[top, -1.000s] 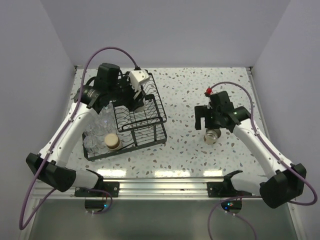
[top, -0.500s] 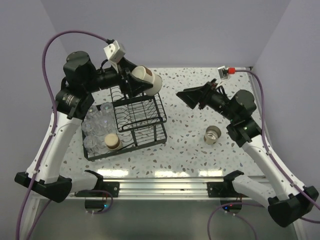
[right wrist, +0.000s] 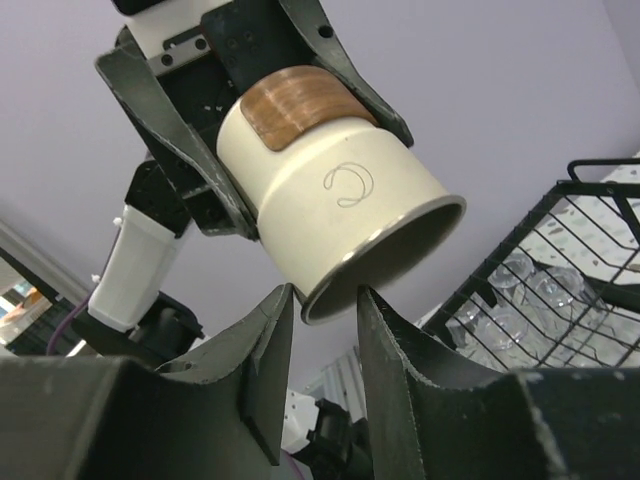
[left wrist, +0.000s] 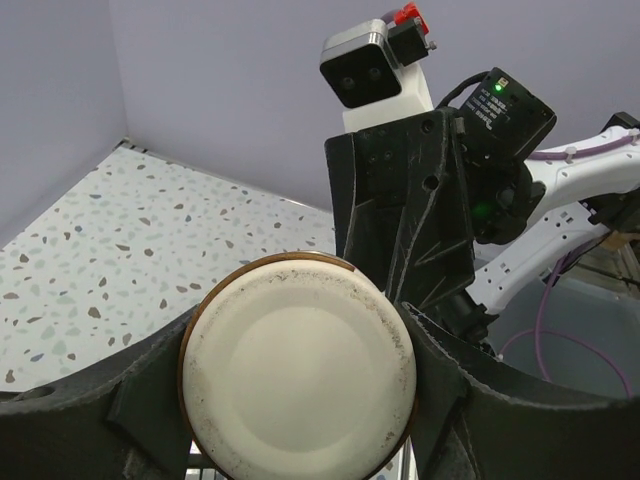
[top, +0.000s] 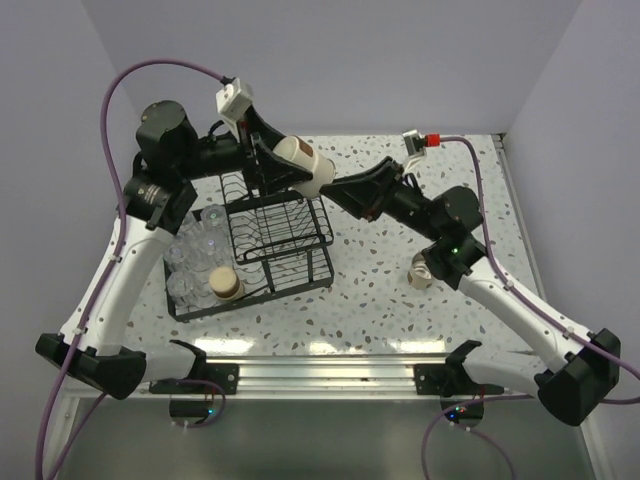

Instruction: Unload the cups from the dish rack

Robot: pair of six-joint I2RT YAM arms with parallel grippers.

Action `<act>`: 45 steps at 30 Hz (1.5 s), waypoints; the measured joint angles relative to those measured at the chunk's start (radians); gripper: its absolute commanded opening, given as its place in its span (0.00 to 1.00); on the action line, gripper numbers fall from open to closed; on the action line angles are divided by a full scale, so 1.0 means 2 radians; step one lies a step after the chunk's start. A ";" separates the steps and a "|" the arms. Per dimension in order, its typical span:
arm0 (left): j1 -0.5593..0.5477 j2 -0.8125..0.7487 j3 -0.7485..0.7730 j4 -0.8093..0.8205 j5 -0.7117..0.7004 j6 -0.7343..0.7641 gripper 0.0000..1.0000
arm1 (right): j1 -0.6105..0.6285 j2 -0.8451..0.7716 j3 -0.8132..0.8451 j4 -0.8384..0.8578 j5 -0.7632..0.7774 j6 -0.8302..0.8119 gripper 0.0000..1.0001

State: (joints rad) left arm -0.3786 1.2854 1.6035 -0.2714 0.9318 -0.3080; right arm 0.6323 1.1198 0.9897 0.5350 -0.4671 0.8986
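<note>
A tan-and-cream cup (top: 300, 162) hangs in the air above the dish rack (top: 312, 243), lying on its side with its mouth toward the right arm. My left gripper (top: 284, 158) is shut on it near the base, and the left wrist view shows the cream base (left wrist: 298, 370) clamped between both fingers (left wrist: 470, 390). My right gripper (top: 336, 191) has come up to the mouth. In the right wrist view its jaws (right wrist: 325, 300) straddle the lower rim of the cup (right wrist: 335, 200), one finger outside and one inside, with a little space left.
Another tan cup (top: 225, 283) and several clear cups (top: 195, 255) sit in the rack's left basket; the clear ones (right wrist: 520, 290) also show through the wires (right wrist: 600, 200). One tan cup (top: 426, 268) stands on the speckled table (top: 380, 290), under the right arm.
The right gripper has swung left, up to the held cup's mouth, and its jaws have narrowed around the rim. The left arm has kept its grip and shifted the cup slightly.
</note>
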 measured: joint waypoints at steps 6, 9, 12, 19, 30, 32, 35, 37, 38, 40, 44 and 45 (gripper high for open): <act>0.002 0.000 -0.019 0.022 0.009 -0.010 0.00 | 0.007 0.019 0.004 0.039 -0.002 0.023 0.21; 0.009 -0.001 -0.030 0.039 0.011 -0.012 0.00 | 0.007 0.028 0.005 0.046 -0.003 0.035 0.04; 0.012 -0.002 -0.038 0.047 0.020 -0.016 0.15 | 0.007 0.026 0.005 0.045 -0.007 0.037 0.00; 0.004 -0.007 -0.052 0.030 0.011 0.017 1.00 | 0.017 -0.019 0.023 -0.076 0.026 -0.037 0.00; 0.002 -0.006 -0.055 -0.035 -0.105 0.101 1.00 | 0.012 -0.043 0.173 -0.473 0.241 -0.210 0.00; 0.002 -0.006 -0.050 -0.052 -0.133 0.122 1.00 | 0.011 -0.015 0.235 -0.575 0.291 -0.240 0.00; 0.002 -0.007 -0.042 -0.074 -0.180 0.156 1.00 | 0.011 0.037 0.303 -0.728 0.368 -0.274 0.00; 0.002 -0.009 -0.042 -0.087 -0.200 0.174 1.00 | 0.011 0.067 0.310 -0.800 0.397 -0.285 0.00; 0.002 -0.010 -0.042 -0.091 -0.206 0.179 1.00 | 0.011 0.082 0.310 -0.831 0.406 -0.289 0.00; 0.002 -0.014 -0.043 -0.101 -0.218 0.192 1.00 | 0.010 0.105 0.304 -0.872 0.420 -0.295 0.00; 0.002 -0.022 -0.043 -0.114 -0.231 0.209 1.00 | -0.004 0.117 0.296 -0.913 0.422 -0.306 0.00; 0.002 -0.023 -0.043 -0.116 -0.233 0.213 1.00 | -0.011 0.117 0.296 -0.919 0.421 -0.309 0.00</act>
State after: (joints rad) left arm -0.3756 1.2385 1.5185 -0.5037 0.4652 0.1177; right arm 0.6106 1.3548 1.5810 -1.3029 0.3756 0.2798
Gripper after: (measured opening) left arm 0.997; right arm 0.055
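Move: My left hand still grips the cup, its middle about 3 cm to that hand's right and level with it. From my right hand, its jaws half open at the rim, that middle is some 6 cm left, 3 cm ahead and 2 cm up. The empty upper rack is roughly 16 cm left, 7 cm ahead and 22 cm below the right hand; the standing cup is about 22 cm right, 4 cm back and 38 cm down. I shut my right fingers on the cup's rim wall while my left hand holds the cup nearly still, then open the left to let go. My right hand carries the cup about 19 cm right and as far down towards the standing cup, swinging its fingers from leftward to downward. The empty left draws off some 7 cm down and forward, then also left, turning counter-clockwise over the upper rack. ##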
